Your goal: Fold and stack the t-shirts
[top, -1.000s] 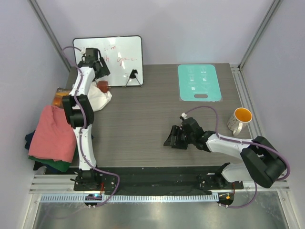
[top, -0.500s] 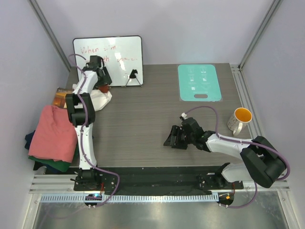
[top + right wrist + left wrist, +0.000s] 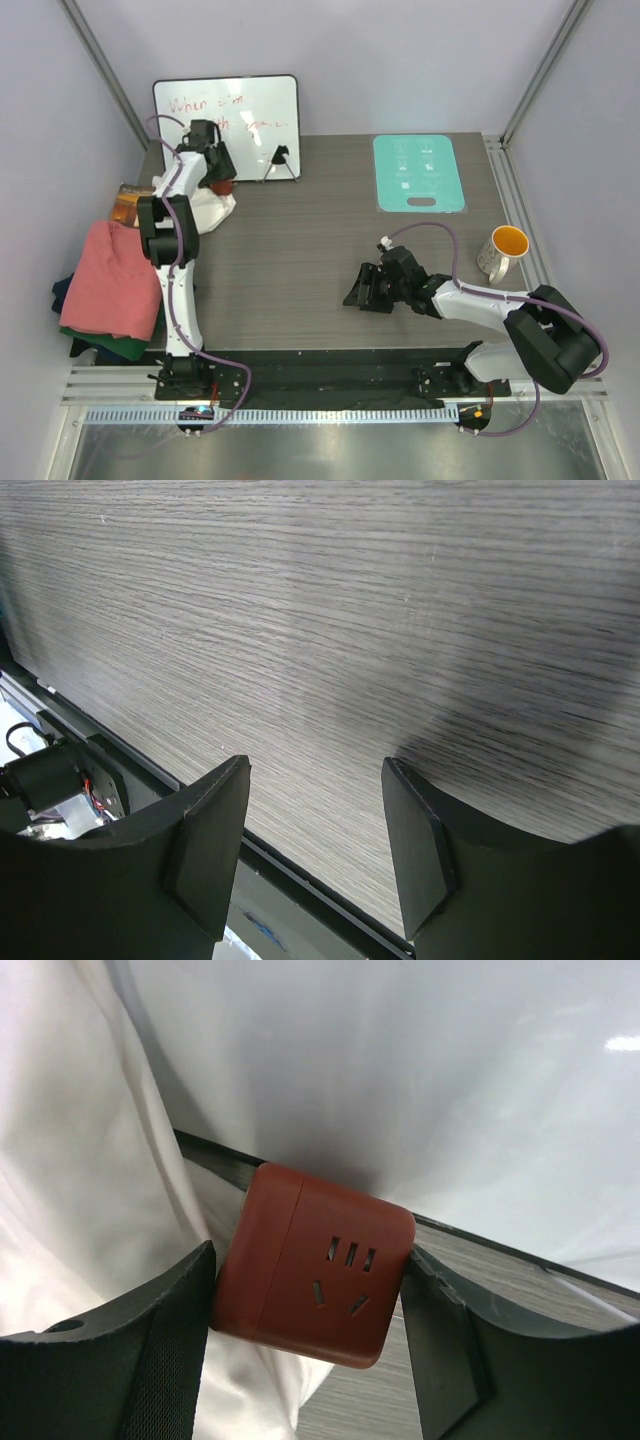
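Observation:
A crumpled white t-shirt [image 3: 203,210] [image 3: 80,1160] lies at the table's back left, below the whiteboard. A red socket cube [image 3: 222,185] [image 3: 315,1265] rests at the shirt's edge. My left gripper [image 3: 218,178] [image 3: 310,1255] is shut on the cube, one finger touching each of its sides. A salmon-pink t-shirt [image 3: 110,280] lies on top of a dark green one [image 3: 100,347] and a navy one [image 3: 62,290] at the left edge. My right gripper [image 3: 358,290] [image 3: 315,770] is open and empty, low over bare wood near the front.
A whiteboard [image 3: 225,110] leans at the back left, with a small black stand [image 3: 285,160] in front of it. A teal mat [image 3: 418,172] lies at the back right and a mug [image 3: 500,250] with a yellow inside stands at the right. An orange item [image 3: 125,205] sits beside the white shirt.
My left gripper has moved a little right and down from the whiteboard to the red cube, and its jaws have narrowed onto it. The right arm has not moved.

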`<act>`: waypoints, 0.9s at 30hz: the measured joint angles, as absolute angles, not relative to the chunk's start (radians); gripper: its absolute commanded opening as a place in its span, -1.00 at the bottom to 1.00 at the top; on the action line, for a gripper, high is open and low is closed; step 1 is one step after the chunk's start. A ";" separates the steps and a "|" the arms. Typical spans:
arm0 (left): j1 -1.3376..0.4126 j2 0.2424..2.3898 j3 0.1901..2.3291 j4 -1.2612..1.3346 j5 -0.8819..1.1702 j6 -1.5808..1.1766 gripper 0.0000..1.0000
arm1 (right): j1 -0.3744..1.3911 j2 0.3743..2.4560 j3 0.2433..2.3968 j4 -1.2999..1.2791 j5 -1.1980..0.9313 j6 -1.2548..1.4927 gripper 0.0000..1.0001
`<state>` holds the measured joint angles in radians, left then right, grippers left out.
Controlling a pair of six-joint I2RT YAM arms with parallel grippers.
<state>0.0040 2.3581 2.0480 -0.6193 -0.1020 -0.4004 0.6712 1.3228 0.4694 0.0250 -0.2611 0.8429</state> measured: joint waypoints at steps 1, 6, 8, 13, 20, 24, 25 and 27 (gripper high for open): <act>0.001 2.350 2.032 -0.611 -0.100 -0.401 -1.00 | 0.671 1.323 0.469 0.025 -0.261 0.843 0.22; -0.016 2.320 1.991 -0.609 -0.075 -0.409 -1.00 | 0.671 1.323 0.469 0.025 -0.261 0.845 0.23; -0.022 2.308 1.975 -0.611 -0.064 -0.411 -1.00 | 0.671 1.321 0.467 0.027 -0.261 0.845 0.23; -0.037 2.271 1.932 -0.618 -0.047 -0.416 -1.00 | 0.672 1.299 0.450 0.027 -0.260 0.846 0.23; -0.104 2.142 1.875 -0.692 -0.064 -0.423 -1.00 | 0.672 1.282 0.437 0.028 -0.260 0.846 0.23; -0.168 2.043 1.849 -0.725 -0.089 -0.422 -1.00 | 0.672 1.267 0.427 0.025 -0.256 0.845 0.23; -0.189 2.007 1.818 -0.725 -0.095 -0.423 -1.00 | 0.672 1.262 0.426 0.022 -0.254 0.845 0.22; -0.231 1.941 1.747 -0.727 -0.107 -0.428 -1.00 | 0.673 1.251 0.421 0.015 -0.248 0.844 0.23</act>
<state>-0.2306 1.9411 1.7466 -0.7269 -0.1066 -0.4282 0.6727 1.2507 0.4206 0.0154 -0.2478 0.8444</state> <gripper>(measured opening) 0.667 0.614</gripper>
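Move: The brown box is already between my left fingers. The clear table I take it to lies some 15 cm back and 18 cm to the right, about 4 cm lower. The white shirt is centred about 10 cm left and 5 cm back; the whiteboard leans straight ahead, its middle some 8 cm out and 10 cm up; the board stand is about 17 cm right and 4 cm ahead. From my right hand, that clear spot is roughly 21 cm ahead and 17 cm left. Keeping my grip on the brown box, I draw my left hand rightward and back almost level for the first 5 cm or so, away from the white shirt and the whiteboard's foot. Then I speed up and lift about 9 cm while carrying on right and back over open table, some 15 cm across in all, the wrist turning a little over 10 degrees clockwise. ##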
